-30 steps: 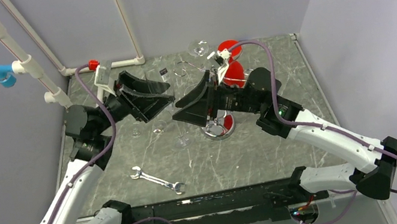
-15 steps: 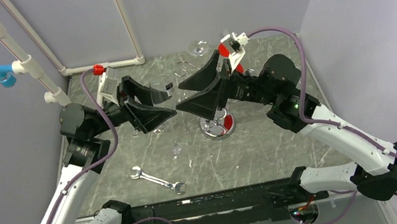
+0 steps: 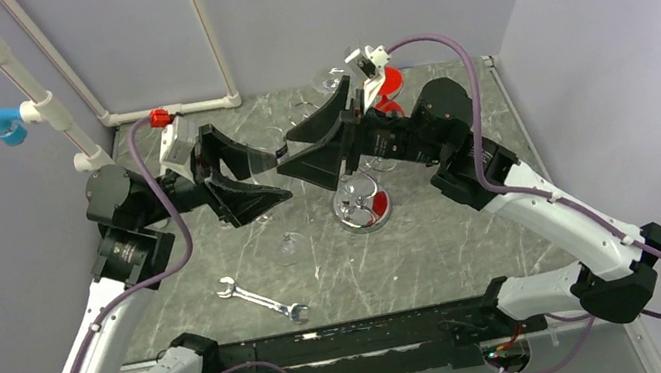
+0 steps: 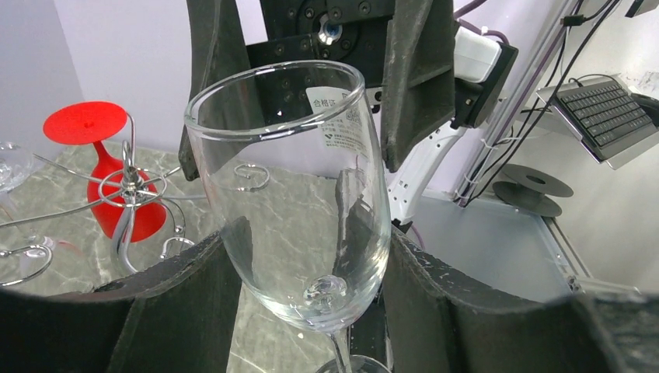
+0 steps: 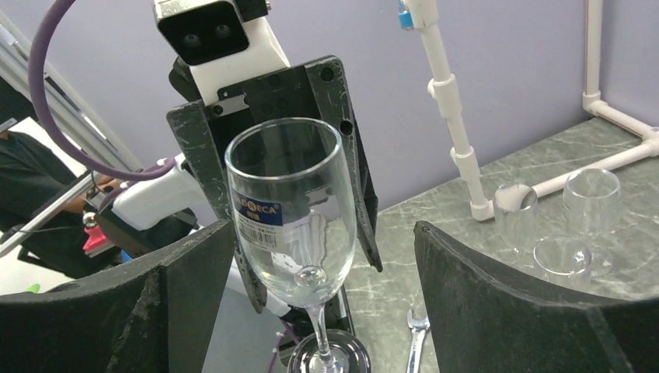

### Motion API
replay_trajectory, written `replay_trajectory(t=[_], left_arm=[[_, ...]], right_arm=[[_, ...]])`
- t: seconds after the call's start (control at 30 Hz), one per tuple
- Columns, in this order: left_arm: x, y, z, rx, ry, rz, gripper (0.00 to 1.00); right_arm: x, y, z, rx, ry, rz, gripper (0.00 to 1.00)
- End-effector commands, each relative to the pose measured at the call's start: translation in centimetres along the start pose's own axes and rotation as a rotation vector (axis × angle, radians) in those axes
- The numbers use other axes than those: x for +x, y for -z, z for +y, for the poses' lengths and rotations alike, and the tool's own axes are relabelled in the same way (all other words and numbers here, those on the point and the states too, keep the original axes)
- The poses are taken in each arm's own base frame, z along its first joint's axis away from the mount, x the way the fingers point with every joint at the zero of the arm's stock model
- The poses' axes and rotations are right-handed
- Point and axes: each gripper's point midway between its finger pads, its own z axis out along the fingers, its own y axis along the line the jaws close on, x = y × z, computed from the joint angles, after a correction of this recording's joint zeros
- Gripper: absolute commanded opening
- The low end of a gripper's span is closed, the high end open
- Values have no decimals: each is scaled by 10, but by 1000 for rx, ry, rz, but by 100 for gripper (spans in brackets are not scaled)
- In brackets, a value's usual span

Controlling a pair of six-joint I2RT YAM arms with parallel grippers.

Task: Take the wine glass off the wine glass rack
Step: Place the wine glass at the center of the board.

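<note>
A clear wine glass [image 4: 295, 210] with a label sits bowl-up between the fingers of my left gripper [image 4: 307, 264], which is shut on its bowl; from above the wine glass [image 3: 264, 165] hangs over the table, left of the rack. My right gripper [image 3: 287, 153] faces it tip to tip, jaws open. In the right wrist view the wine glass [image 5: 291, 210] stands close to one finger of my right gripper [image 5: 322, 249], with a wide gap to the other. The chrome wine glass rack [image 3: 362, 206] stands under the right arm, and a red glass [image 3: 383, 86] hangs on it.
A silver wrench [image 3: 262, 299] lies near the front. Clear glasses [image 5: 591, 202] stand on the table by the white pipe frame [image 3: 56, 116]. A clear glass [image 3: 329, 78] hangs at the rack's back.
My right gripper's jaws have widened, and it has risen a little toward the back. My left gripper has moved slightly toward the front with the wine glass in it.
</note>
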Motion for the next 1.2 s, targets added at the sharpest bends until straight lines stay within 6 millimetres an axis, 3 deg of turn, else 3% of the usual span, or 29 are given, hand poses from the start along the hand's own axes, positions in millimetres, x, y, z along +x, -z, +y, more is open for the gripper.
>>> replay_trajectory(t=[0.0, 0.63, 1.17], left_arm=[[-17, 0, -7, 10, -82, -25, 0], [-10, -5, 1, 14, -84, 18, 0], [-2, -5, 1, 16, -86, 43, 0]], right_arm=[[-22, 0, 11, -9, 62, -45, 87], [-5, -21, 19, -80, 48, -12, 85], [4, -30, 25, -127, 21, 0, 52]])
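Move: The left hand already holds the wine glass upright, the bowl centred between its pads. From the open right hand the same bowl is about 4 cm to the left, 1 cm back and 2 cm lower. The rack's hub is roughly 11 cm to the right hand's right, 9 cm ahead and 8 cm lower. The red wine glass hangs about 14 cm right, 12 cm ahead and 7 cm below that hand. Right hand reaches about 3 cm left, dipping slightly, and closes on the bowl while the left keeps hold. ##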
